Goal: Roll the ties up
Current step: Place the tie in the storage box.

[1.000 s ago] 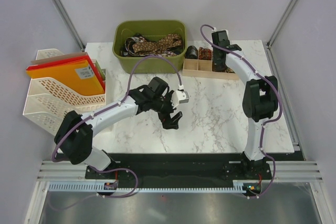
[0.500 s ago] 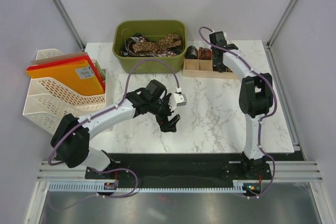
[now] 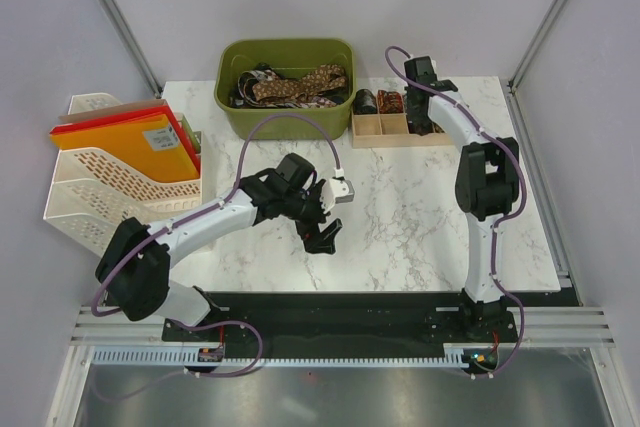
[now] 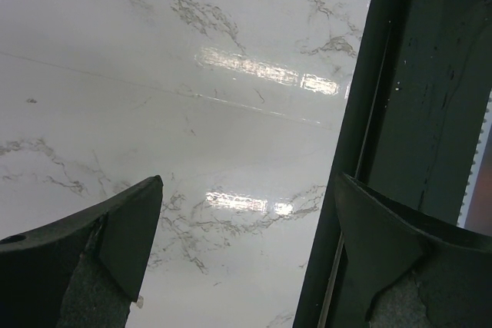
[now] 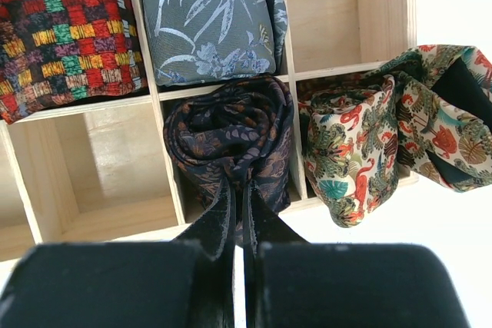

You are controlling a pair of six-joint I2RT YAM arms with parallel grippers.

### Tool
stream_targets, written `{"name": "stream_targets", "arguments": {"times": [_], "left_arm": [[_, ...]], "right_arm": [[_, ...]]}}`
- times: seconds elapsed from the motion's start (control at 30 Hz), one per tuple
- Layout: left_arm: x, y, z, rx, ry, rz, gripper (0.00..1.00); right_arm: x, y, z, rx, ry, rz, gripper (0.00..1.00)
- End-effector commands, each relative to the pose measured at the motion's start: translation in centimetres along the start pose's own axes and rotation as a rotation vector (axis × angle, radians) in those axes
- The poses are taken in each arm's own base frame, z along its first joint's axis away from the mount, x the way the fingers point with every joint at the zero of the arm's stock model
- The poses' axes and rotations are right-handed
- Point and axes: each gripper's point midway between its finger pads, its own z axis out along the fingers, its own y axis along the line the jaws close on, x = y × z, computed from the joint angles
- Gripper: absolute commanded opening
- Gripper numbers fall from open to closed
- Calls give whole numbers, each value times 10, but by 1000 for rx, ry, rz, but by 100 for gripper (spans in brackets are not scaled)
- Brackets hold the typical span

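Note:
In the right wrist view, rolled ties fill some compartments of a wooden box [image 5: 338, 13]: a red checked one [image 5: 61, 28], a grey leaf-print one [image 5: 207, 21], a dark blue patterned roll [image 5: 231, 128] and a flamingo-print tie [image 5: 369, 144] spilling over the box's front edge. My right gripper [image 5: 238, 193] is shut, its tips pinching the near edge of the dark blue roll in its compartment. More loose ties [image 3: 300, 85] lie in the green bin [image 3: 232, 107]. My left gripper [image 3: 322, 232] hangs open over the marble, nothing between its fingers [image 4: 115, 243].
The wooden box [image 3: 372, 127] stands right of the green bin at the table's back. A white file tray [image 3: 110, 177] with red and orange folders sits at the left. The black base strip [image 4: 407, 113] marks the table's near edge beside the left gripper.
The left gripper has drawn back slightly toward the left and the near edge. The right wrist has shifted a little over the wooden box, still shut.

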Motion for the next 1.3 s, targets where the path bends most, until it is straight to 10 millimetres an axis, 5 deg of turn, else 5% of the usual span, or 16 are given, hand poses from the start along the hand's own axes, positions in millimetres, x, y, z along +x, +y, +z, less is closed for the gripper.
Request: {"name": "stream_targets", "arguments": {"times": [0.0,0.23,0.53,0.77,0.9,1.27], "left_arm": [[-7,-7,-6,24,-30,-25,100],[-5,-8,-5,30,-27,-20,100],[0,-11,-7,32,-15,-24,100],[-4,-12,-10,36,-19,-21,100],[-8,-10,-11,30,-18,-15,100],[-10,-11,-11,35,-15,-17,100]], "right_arm": [[-23,9,-19,-77,-45,28,0],[-14,17,-6,-109,-7,-11,2],[-20,21,-9,-180,-28,-28,26],[-16,22,-23,-248,-93,-69,62],[-15,17,-29,-256,-124,-85,74],[-3,4,-23,-262,-140,-58,73]]}}
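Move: The dark navy tie sits in its compartment of the storage box just beyond the right hand, its middle about 2 cm ahead, level sideways and 3 cm below the shut fingertips, which are on its near side. From this hand the patterned tie is 9 cm right and 2 cm ahead, the grey-blue tie 9 cm straight ahead, and an empty compartment 9 cm left, 2 cm ahead. From the left hand the navy tie is some 34 cm ahead and 32 cm right. Easing up barely a centimetre while drifting left, the right hand spreads its shut fingers to about three-quarters open and lets go of the navy tie's near side. As they open it draws back some 2 cm towards the box's near rim, sinking slightly, and the wrist turns about 15 degrees, mostly counter-clockwise. ##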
